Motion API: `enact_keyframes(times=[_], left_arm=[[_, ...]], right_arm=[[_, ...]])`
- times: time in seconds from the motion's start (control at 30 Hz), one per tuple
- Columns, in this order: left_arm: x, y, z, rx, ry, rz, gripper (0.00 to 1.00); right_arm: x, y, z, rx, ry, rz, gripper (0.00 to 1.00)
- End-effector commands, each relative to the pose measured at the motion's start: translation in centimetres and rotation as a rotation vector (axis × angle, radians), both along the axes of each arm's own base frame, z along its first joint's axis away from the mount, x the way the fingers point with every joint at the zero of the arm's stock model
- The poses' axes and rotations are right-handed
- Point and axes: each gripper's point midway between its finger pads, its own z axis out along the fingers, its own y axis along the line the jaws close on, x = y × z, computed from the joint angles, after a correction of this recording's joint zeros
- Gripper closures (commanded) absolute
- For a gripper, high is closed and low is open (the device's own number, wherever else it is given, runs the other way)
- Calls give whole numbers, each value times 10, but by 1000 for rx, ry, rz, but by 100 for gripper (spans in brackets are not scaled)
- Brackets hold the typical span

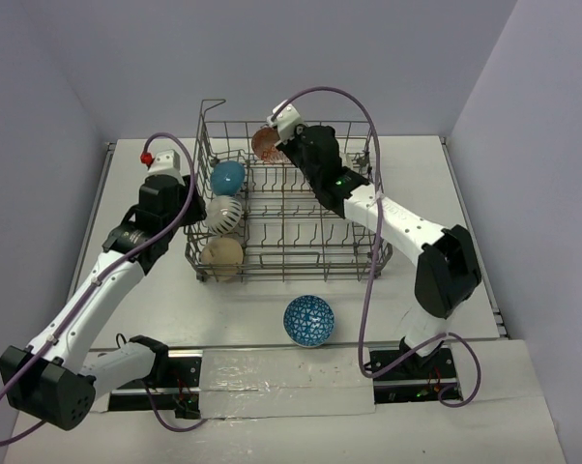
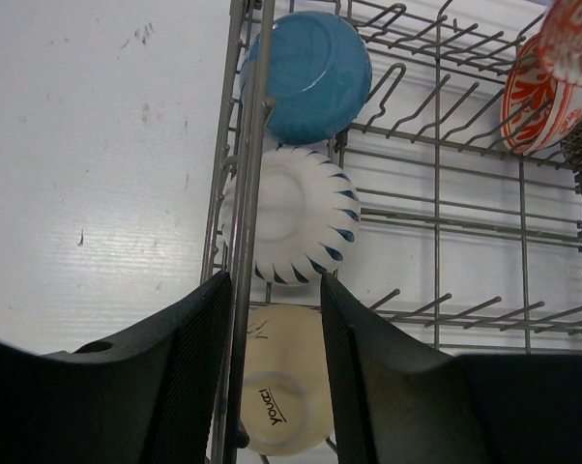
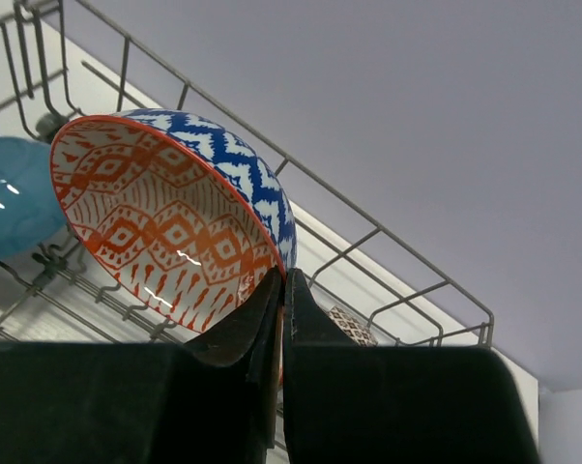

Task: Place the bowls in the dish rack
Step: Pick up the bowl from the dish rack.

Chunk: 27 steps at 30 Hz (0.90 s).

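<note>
The grey wire dish rack stands mid-table. Along its left side stand three bowls: a blue one, a white one with dark stripes and a cream one. My right gripper is shut on the rim of a bowl that is orange inside and blue outside, holding it tilted over the middle of the rack's back part. My left gripper is open above the rack's left wall. The rim wire runs between its fingers, over the cream bowl. A blue patterned bowl lies on the table in front of the rack.
A raised handle stands at the rack's back left corner. A small brown-patterned bowl peeks out behind my right fingers. The right arm reaches over the rack's right half. Walls close the table on three sides.
</note>
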Motion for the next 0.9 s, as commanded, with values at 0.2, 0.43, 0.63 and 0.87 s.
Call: enact_keyframes(times=[0.2, 0.43, 0.63, 0.87], left_arm=[[-4, -3, 3, -15, -28, -23, 54], [-6, 5, -1, 50, -16, -25, 53], [-6, 10, -7, 81, 4, -11, 53], [-6, 10, -13, 96, 26, -17, 53]], right_arm=[[-28, -6, 46, 126, -4, 16, 100], [-43, -8, 18, 94, 140, 30, 100], [-57, -5, -4, 89, 255, 63, 100], [-67, 10, -31, 80, 387, 125, 100]])
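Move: The right hand already holds the orange-and-blue bowl by its rim above the rack's far side. The open tines it is being taken towards lie about 7 cm back, 3 cm left and 15 cm below. The teal bowl is roughly level with this hand, 13 cm left; the white striped bowl is 8 cm back, 13 cm left; both sit some 15 cm lower. From the left hand the open tines are about 8 cm ahead, 11 cm right and 8 cm below. Still pinching the bowl's rim between shut fingertips, the right hand finishes lifting by a centimetre or two. It then draws the bowl back about 6 cm and sinks through some 8 cm, away from the rack's far rail towards the open middle tines, while the wrist tips the fingers down about 25 degrees. ##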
